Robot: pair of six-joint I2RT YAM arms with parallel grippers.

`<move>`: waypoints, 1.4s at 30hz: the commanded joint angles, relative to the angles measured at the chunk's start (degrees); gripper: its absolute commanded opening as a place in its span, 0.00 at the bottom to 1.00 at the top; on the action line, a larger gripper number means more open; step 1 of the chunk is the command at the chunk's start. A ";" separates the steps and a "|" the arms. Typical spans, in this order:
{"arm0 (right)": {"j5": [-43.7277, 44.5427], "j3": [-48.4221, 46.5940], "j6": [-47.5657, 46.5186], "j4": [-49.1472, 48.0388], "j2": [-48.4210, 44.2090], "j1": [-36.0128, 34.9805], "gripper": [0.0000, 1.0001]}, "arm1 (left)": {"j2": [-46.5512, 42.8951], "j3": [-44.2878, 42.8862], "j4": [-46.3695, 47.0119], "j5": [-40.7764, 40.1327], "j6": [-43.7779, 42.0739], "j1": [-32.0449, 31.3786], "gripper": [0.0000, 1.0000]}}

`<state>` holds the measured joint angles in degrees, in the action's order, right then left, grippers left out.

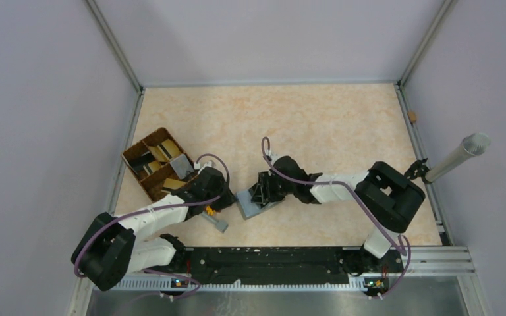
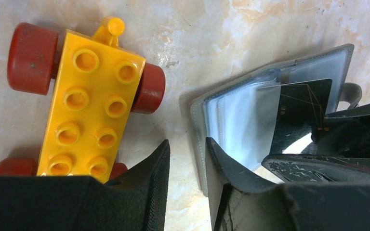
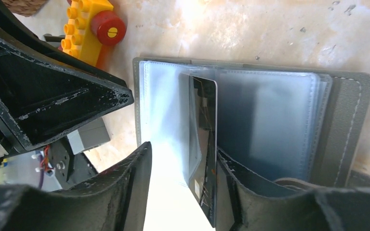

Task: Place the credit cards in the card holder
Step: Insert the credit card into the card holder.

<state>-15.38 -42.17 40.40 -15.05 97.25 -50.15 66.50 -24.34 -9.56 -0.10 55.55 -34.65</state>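
Observation:
The grey card holder (image 1: 253, 205) lies open on the table between both grippers, its clear pockets up (image 3: 347, 125). A dark credit card (image 3: 204, 144) stands on edge, partly inside a clear pocket, leaning on my right gripper's right-hand finger. My right gripper (image 3: 183, 148) is open over the pockets (image 1: 261, 192), and its left finger is clear of the card. My left gripper (image 2: 188, 142) is open at the holder's left edge (image 2: 200, 139). One finger (image 2: 226, 168) rests on the inner leaf. The dark card (image 2: 298, 110) also shows there. More gold and grey credit cards (image 1: 165, 151) sit in the tray.
A brown woven divided tray (image 1: 135, 155) stands at the left behind my left arm. A yellow toy brick car with red wheels (image 2: 91, 101) sits just left of the holder. A small grey block (image 1: 219, 224) lies near the front edge. Metal rails border the table.

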 commanded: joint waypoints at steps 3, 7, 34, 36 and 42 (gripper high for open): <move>7.03 -5.55 -8.31 13.18 -2.40 -2.07 0.51 | 0.50 0.87 -4.95 -2.20 -1.06 -0.27 0.35; 9.07 -7.98 -12.75 17.10 -2.58 -3.30 0.53 | 0.01 0.87 -4.22 -1.19 -1.10 -0.29 0.35; 13.75 -12.13 -27.42 21.52 -7.05 -5.13 0.72 | -1.60 0.13 -4.50 -0.81 -1.36 -0.30 0.34; 14.51 -12.14 -27.16 21.52 -6.44 -5.14 0.72 | -1.70 0.08 -4.59 -0.61 -1.41 -0.26 0.34; 20.19 -12.40 -25.23 22.94 -4.18 -4.74 0.71 | -1.90 0.05 -4.06 -0.18 -1.10 -0.26 0.34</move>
<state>0.23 -51.86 14.55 7.51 91.68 -55.00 65.34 -24.34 -11.44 0.08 55.33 -34.65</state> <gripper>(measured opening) 0.718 0.339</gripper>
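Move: The black card stands aslant in the opened card holder, just inside one of the right hand's part-open fingers: its middle lies about 1 cm to the right of that hand, 1 cm ahead and 1 cm below. The holder's middle is some 3 cm right of the right hand, 1 cm ahead and 2 cm below; the yellow toy wagon is about 10 cm to this hand's left, level with it. From the left hand the card is roughly 6 cm right and 1 cm ahead. The right hand, its fingers already off their pinch, spreads them clearly wider and draws back to the right by about 2.5 cm, away from the wagon, while the wrist turns some 30 degrees so that the fingers point more steeply down. It then lifts about 2 cm and edges a little forward over the card holder, keeping the black card between the open fingers with one fingertip close beside the card's raised long edge. ##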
